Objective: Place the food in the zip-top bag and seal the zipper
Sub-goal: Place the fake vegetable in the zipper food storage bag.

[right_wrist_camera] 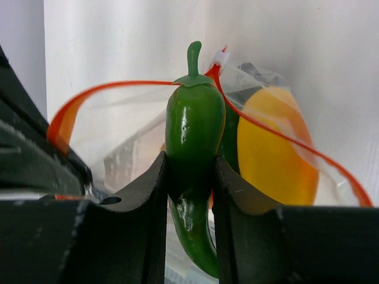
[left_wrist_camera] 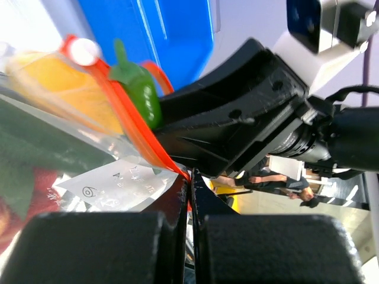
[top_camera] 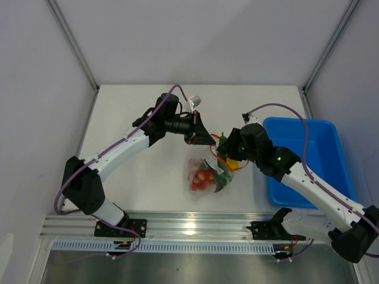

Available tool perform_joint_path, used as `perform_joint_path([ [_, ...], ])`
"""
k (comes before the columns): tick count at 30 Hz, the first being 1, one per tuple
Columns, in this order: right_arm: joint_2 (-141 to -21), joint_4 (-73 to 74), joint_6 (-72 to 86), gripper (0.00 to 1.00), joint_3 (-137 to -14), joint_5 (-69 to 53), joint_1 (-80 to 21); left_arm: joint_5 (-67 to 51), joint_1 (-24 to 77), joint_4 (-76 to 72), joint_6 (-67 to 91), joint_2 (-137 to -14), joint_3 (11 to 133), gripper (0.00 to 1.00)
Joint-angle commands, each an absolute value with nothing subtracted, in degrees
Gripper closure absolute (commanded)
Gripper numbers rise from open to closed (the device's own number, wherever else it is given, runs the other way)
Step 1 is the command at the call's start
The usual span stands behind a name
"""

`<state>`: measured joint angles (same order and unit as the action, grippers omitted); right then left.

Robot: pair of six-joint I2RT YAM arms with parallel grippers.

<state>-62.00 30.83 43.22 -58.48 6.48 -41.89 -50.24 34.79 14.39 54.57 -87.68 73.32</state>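
Note:
The clear zip-top bag (top_camera: 208, 176) hangs over the table's middle with red cherry tomatoes (top_camera: 201, 177) in its bottom. My left gripper (left_wrist_camera: 190, 183) is shut on one end of the orange-red zipper (left_wrist_camera: 130, 127), holding the mouth up; its white slider tab (left_wrist_camera: 84, 52) sits at the far end. My right gripper (right_wrist_camera: 189, 171) is shut on the long green pepper (right_wrist_camera: 194, 124), held upright, stem up, at the open mouth loop (right_wrist_camera: 106, 89). The yellow-orange pepper (right_wrist_camera: 272, 148) lies just behind it, inside the clear plastic. From above, the two grippers (top_camera: 210, 141) (top_camera: 225, 147) nearly meet over the bag.
A blue plastic bin (top_camera: 308, 160) stands at the right, close beside the right arm's forearm. White walls close in the table at the back and sides. A metal rail (top_camera: 189, 228) with both arm bases runs along the near edge.

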Motion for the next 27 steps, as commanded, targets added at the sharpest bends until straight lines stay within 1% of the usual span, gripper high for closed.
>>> perform_joint_path([
  [1, -57.76, 30.14, 41.66, 1.00, -56.43, 7.12, -42.36, -52.82, 34.28, 9.40, 56.95, -88.24, 75.06, 0.99],
  [4, -56.17, 32.08, 40.61, 1.00, -55.46, 6.86, -42.36, -52.73, 34.36, 9.76, 56.69, -88.50, 75.23, 0.99],
  [9, -52.47, 31.99, 37.71, 1.00, -53.97, 2.56, -42.36, -52.82, 34.28, 10.20, 56.43, -89.21, 74.71, 0.99],
  [13, -53.26, 32.17, 35.51, 1.00, -53.18, -2.45, -42.36, -52.91, 34.28, 10.20, 56.51, -89.47, 74.88, 0.99],
  [19, -55.46, 31.73, 34.10, 1.00, -52.65, -6.76, -42.36, -53.17, 34.37, 10.72, 56.07, -89.47, 75.06, 1.00],
  [23, -53.97, 32.25, 33.49, 1.00, -51.86, -6.42, -42.36, -52.82, 34.37, 11.42, 55.64, -89.38, 74.97, 0.99],
  [27, -50.01, 32.96, 32.08, 1.00, -51.33, -4.22, -42.19, -52.73, 34.45, 12.04, 55.28, -89.65, 74.88, 0.99],
])
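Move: The right hand already grips the green chilli pepper at the mouth of the zipper bag, whose middle lies about 3 cm back, 2 cm to its right and 4 cm below. In the bag, the yellow vegetable sits some 3 cm back, 4 cm to the right and 9 cm down, the red balls about 5 cm back, 6 cm left and 14 cm down. From the left hand, pinching the rim, the bag mouth is roughly 6 cm right, 3 cm back and 5 cm below. The right hand, fingers keeping their hold on the green chilli pepper, draws back about 5 cm at the bag mouth, first drifting slightly right and returning, while it swings its fingertips some 15 degrees counter-clockwise to point more to the left and, after a small rise, dips to finish 1 to 1.5 cm lower. The left hand keeps the orange zipper rim pinched in its shut fingers and sinks only about a centimetre, holding the bag up for the pepper. ##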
